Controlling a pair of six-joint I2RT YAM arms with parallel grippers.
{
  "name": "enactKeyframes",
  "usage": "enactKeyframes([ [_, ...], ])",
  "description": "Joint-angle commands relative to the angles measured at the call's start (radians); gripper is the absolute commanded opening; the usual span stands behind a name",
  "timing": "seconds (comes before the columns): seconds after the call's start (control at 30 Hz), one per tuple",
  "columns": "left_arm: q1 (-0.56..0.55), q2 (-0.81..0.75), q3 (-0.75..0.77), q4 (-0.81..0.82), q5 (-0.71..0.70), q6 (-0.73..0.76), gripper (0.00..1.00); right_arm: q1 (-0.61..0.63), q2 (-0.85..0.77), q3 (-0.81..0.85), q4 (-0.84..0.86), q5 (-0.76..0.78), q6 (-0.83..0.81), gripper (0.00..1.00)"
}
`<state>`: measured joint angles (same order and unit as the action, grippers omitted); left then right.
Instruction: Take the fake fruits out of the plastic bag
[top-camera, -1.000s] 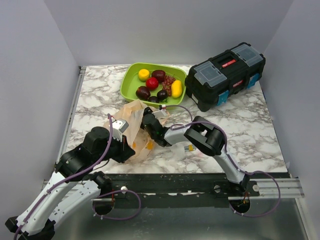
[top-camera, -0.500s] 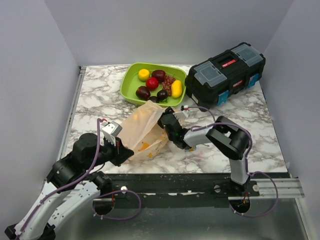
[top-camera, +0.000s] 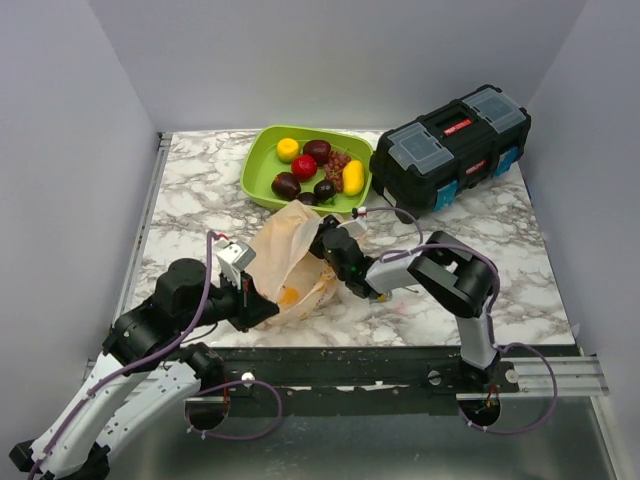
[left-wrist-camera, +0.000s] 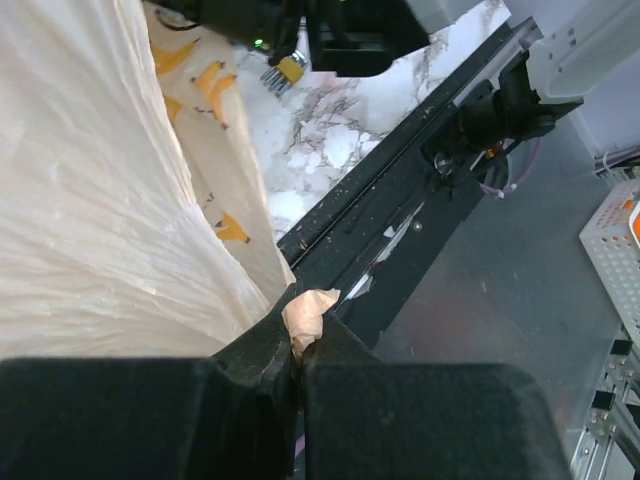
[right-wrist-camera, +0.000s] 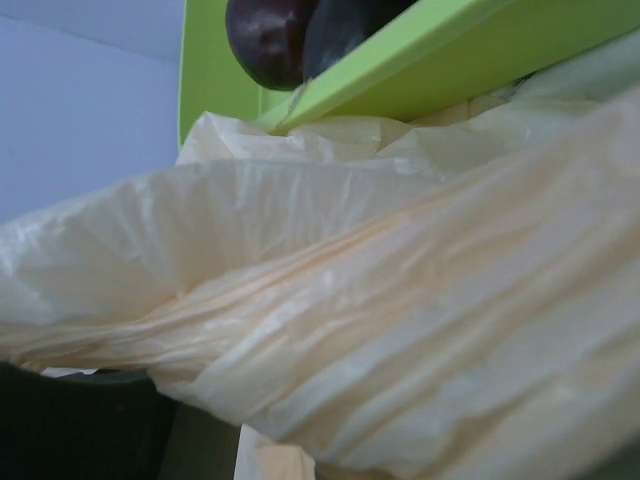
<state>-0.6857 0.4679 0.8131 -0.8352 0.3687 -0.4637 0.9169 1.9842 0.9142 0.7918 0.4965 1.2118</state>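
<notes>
The plastic bag (top-camera: 288, 250), pale orange and crinkly, lies stretched between my two grippers just in front of the lime-green tray (top-camera: 262, 150). My left gripper (top-camera: 262, 306) (left-wrist-camera: 300, 335) is shut on a bunched corner of the plastic bag (left-wrist-camera: 100, 200) near the table's front edge. My right gripper (top-camera: 322, 243) is at the bag's right side. In the right wrist view the plastic bag (right-wrist-camera: 400, 320) covers its jaws. Several fake fruits (top-camera: 304, 166) lie in the tray. An orange patch (top-camera: 289, 295) shows through the bag; fruit or print, I cannot tell.
A black toolbox (top-camera: 450, 150) stands at the back right, close to the tray. The tray's rim (right-wrist-camera: 420, 60), with dark purple fruits (right-wrist-camera: 270, 40) behind it, sits just above the bag in the right wrist view. The table's front rail (left-wrist-camera: 400, 200) runs under my left gripper.
My left gripper has lifted its corner of the bag a little. My right gripper shifted right along the bag, which now lies spread between them.
</notes>
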Motion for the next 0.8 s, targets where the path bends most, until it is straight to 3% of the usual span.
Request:
enactKeyframes([
  [0.0, -0.006, -0.004, -0.034, 0.045, 0.075, 0.005, 0.00, 0.014, 0.077, 0.078, 0.029, -0.075, 0.035, 0.48],
  [0.2, -0.010, 0.023, -0.043, 0.056, 0.094, 0.022, 0.00, 0.014, 0.131, 0.143, -0.015, -0.098, 0.133, 0.51],
  [0.4, -0.013, 0.047, -0.038, 0.045, 0.059, 0.021, 0.00, 0.028, 0.106, 0.122, -0.006, -0.110, 0.047, 0.56],
  [0.53, -0.013, 0.030, -0.034, 0.035, 0.025, 0.010, 0.00, 0.025, -0.005, -0.031, -0.008, 0.064, -0.027, 0.67],
  [0.67, -0.014, 0.016, -0.029, 0.025, -0.003, 0.005, 0.00, 0.019, -0.182, -0.163, 0.009, 0.212, -0.226, 0.69],
  [0.77, -0.017, 0.012, -0.028, 0.024, -0.017, 0.002, 0.00, 0.018, -0.332, -0.179, -0.135, 0.339, -0.341, 0.71],
])
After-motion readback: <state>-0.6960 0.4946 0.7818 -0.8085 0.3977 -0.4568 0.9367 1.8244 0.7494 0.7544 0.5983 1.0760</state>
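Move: The right hand is at the bag's mouth, a strip of the bag across its fingers; the bag's middle lies about 9 cm back, 5 cm left and slightly lower. The green bin's middle is some 18 cm ahead and 5 cm left of that hand, the nearest dark fruit 10 cm ahead and 4 cm left, the yellow mango 15 cm ahead and 7 cm right, all some 4 cm lower. From the left hand, pinching the bag's edge, the bag's middle is about 17 cm ahead, 7 cm right and 14 cm below. With the strip of plastic still across its fingers, the right hand first goes about 4.5 cm left over the bag, then swings back quickly some 9 cm to the right, away from the left hand, drawing slightly back towards its base, spreading its half-open fingers clearly wider and rolling about 15 degrees so that its left side drops. The left hand, shut throughout, keeps its pinch on the near edge of the bag as an anchor and merely sinks and shifts right by about a centimetre. ##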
